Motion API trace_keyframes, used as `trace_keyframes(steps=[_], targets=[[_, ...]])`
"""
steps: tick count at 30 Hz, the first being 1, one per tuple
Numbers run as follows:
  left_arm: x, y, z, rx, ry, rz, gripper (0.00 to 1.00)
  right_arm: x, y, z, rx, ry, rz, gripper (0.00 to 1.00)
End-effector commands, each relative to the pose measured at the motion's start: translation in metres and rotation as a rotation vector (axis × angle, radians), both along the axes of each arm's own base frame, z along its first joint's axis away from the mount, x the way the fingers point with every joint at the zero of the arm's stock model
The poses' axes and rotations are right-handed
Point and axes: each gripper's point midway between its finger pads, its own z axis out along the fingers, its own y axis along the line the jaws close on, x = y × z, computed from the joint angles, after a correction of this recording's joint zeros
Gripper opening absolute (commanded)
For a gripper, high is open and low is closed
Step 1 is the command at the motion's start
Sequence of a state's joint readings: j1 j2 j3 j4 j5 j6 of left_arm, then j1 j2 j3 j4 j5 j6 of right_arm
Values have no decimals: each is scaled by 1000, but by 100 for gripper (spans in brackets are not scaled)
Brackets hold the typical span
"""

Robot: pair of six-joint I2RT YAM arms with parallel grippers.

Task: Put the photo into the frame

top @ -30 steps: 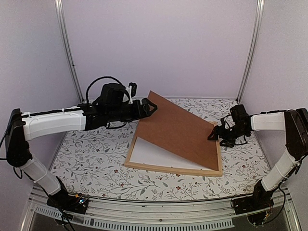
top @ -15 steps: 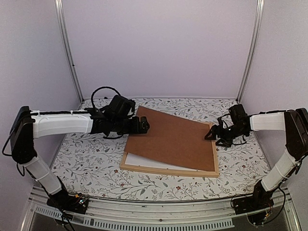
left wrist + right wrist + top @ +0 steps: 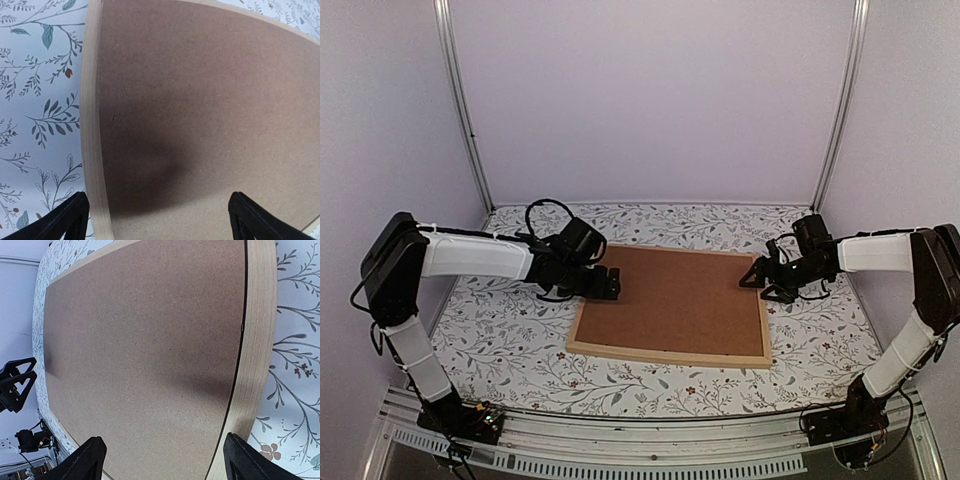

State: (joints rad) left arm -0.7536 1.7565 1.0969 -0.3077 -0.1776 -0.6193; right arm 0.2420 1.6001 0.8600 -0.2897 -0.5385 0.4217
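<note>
The frame of light wood strips lies flat on the floral table cover, with a brown backing board lying flat inside it. The photo is hidden. My left gripper hovers open over the frame's left strip, one finger on each side of it, holding nothing. My right gripper is open at the frame's right strip, its fingers straddling the strip and the board's edge. Nothing sits between either pair of jaws.
The floral cover surrounds the frame on all sides. White walls and two metal corner posts close the back and sides. The left gripper shows small at the far end in the right wrist view.
The backing board, tilted up at its left end before, has come down flat into the frame and covers the white sheet. My left gripper moved down with it and opened fully.
</note>
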Motion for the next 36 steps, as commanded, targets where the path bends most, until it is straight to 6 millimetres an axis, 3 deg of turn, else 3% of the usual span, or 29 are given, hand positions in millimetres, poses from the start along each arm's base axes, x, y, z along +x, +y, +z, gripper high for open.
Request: trace_keyframes(steps=[1,18,27,36], targets=[[3,9,-7,22,1,-6,100,9,6,19,24,-67,25,85],[49,-12,-20,15,-12,-74,100,12,2,4,-18,-48,14,85],[47,-26,-31,-31,19,-120,100,13,2,-3,-17,-41,15,85],[37,-49,-28,-147,28,-221,98,16,13,-22,8,-8,36,85]])
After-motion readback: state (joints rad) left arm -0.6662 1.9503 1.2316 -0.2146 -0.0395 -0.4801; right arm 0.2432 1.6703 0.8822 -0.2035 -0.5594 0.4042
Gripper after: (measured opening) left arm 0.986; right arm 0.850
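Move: The far-left corner of the backboard lies about 11 cm ahead of the left gripper, 2 cm to its left and 3 cm below. The frame's left rail runs 4 cm to that gripper's left, level with it; the backboard's middle is some 14 cm to its right and 4 cm back. From the right gripper, the backboard's middle lies about 16 cm left, 3 cm back and 2 cm lower, and the frame's right rail 2 cm to its right. Bring the open left gripper forward about 5 cm over the backboard's left edge towards its far-left corner, sinking some 2.5 cm and easing 2 cm right until the fingertips come down on the board. Hold the right gripper by the right rail with its opening unchanged, then let it creep under 2 cm forward and slightly left. ##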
